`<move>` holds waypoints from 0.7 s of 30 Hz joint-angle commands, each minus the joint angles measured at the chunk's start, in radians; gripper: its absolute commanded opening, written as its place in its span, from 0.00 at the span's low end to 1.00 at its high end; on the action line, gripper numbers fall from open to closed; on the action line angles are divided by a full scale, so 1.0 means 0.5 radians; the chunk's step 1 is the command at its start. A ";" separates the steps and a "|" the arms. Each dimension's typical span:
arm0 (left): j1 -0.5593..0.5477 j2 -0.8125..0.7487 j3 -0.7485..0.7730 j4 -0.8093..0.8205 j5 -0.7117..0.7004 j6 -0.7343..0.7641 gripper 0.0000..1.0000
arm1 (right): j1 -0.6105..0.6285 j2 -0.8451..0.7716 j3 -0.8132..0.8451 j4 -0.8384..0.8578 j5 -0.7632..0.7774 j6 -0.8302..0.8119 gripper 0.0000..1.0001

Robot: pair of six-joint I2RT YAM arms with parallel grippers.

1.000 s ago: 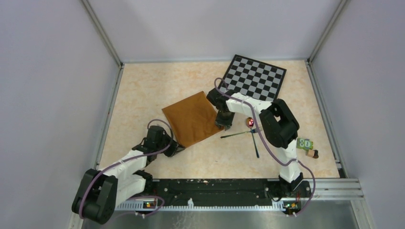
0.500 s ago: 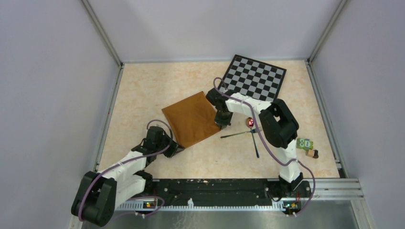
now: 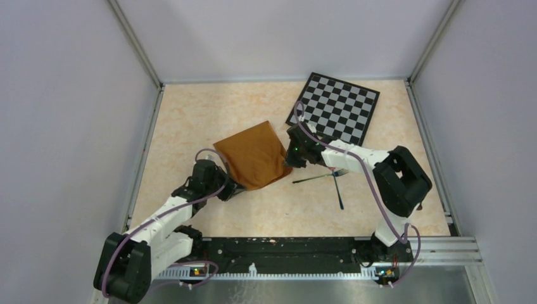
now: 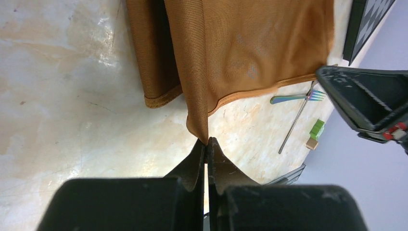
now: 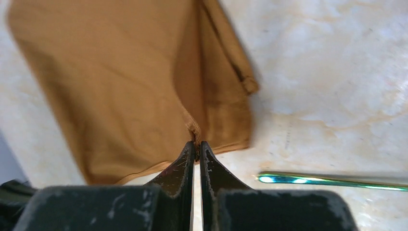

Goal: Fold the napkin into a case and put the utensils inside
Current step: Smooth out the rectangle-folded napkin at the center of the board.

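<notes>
The rust-brown napkin [image 3: 252,157] lies at mid-table with its near side raised off the surface. My left gripper [image 3: 232,190] is shut on the near corner of the napkin [image 4: 226,53], pinched at my gripper [image 4: 207,142]. My right gripper [image 3: 292,156] is shut on the right edge of the napkin [image 5: 110,86], the cloth puckered at my gripper [image 5: 196,143]. To the right of the cloth lie the utensils, a fork [image 3: 316,178] and a second thin handle [image 3: 339,192], crossing each other. The fork [image 4: 296,98] shows its tines. The spoon's bowl is hidden. No case shows.
A black-and-grey checkered board [image 3: 335,106] lies at the back right, close behind my right arm. A green block [image 4: 317,129] and a small tan block [image 4: 312,143] sit past the utensils. Metal rails edge the table on both sides.
My right gripper has shut on the napkin's right edge and its elbow has swung out to the right. My left gripper has shifted slightly inward, and the napkin's near side has risen.
</notes>
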 commanded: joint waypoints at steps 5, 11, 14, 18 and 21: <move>-0.003 -0.099 0.049 -0.065 -0.005 0.023 0.00 | -0.067 -0.254 -0.239 0.617 -0.115 0.056 0.00; -0.002 -0.132 0.072 -0.135 -0.046 0.054 0.00 | -0.117 -0.249 -0.217 0.297 -0.120 0.035 0.00; -0.003 -0.122 0.039 -0.105 -0.031 0.043 0.00 | -0.118 -0.201 -0.201 0.199 -0.261 -0.036 0.07; -0.003 -0.120 -0.022 -0.089 -0.022 0.016 0.00 | -0.116 -0.173 -0.175 0.037 -0.362 -0.107 0.45; -0.002 -0.157 -0.078 -0.087 -0.054 0.000 0.00 | -0.135 -0.207 -0.194 -0.004 -0.414 -0.147 0.59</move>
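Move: The right hand pinches the napkin's right-hand corner, lifted some 4 cm off the table; the napkin's middle lies about 11 cm to its left, 3 cm ahead and 4 cm below. From that hand the fork's middle is roughly 10 cm to the right and 3 cm back, the spoon's 15 cm right and 6 cm back. The left hand holds the near corner; from it the napkin's middle is about 11 cm ahead, 3 cm right and 4 cm below. Up and slightly forward and left at first, the right hand lifts the pinched corner about 2.5 cm higher, then turns back, sweeping right, back and down about 2.5 cm each way. Near the end its fingers open to about half and let go of the cloth beside the fork's handle end. The left hand keeps its pinch on the near corner, easing back about 1 cm. ##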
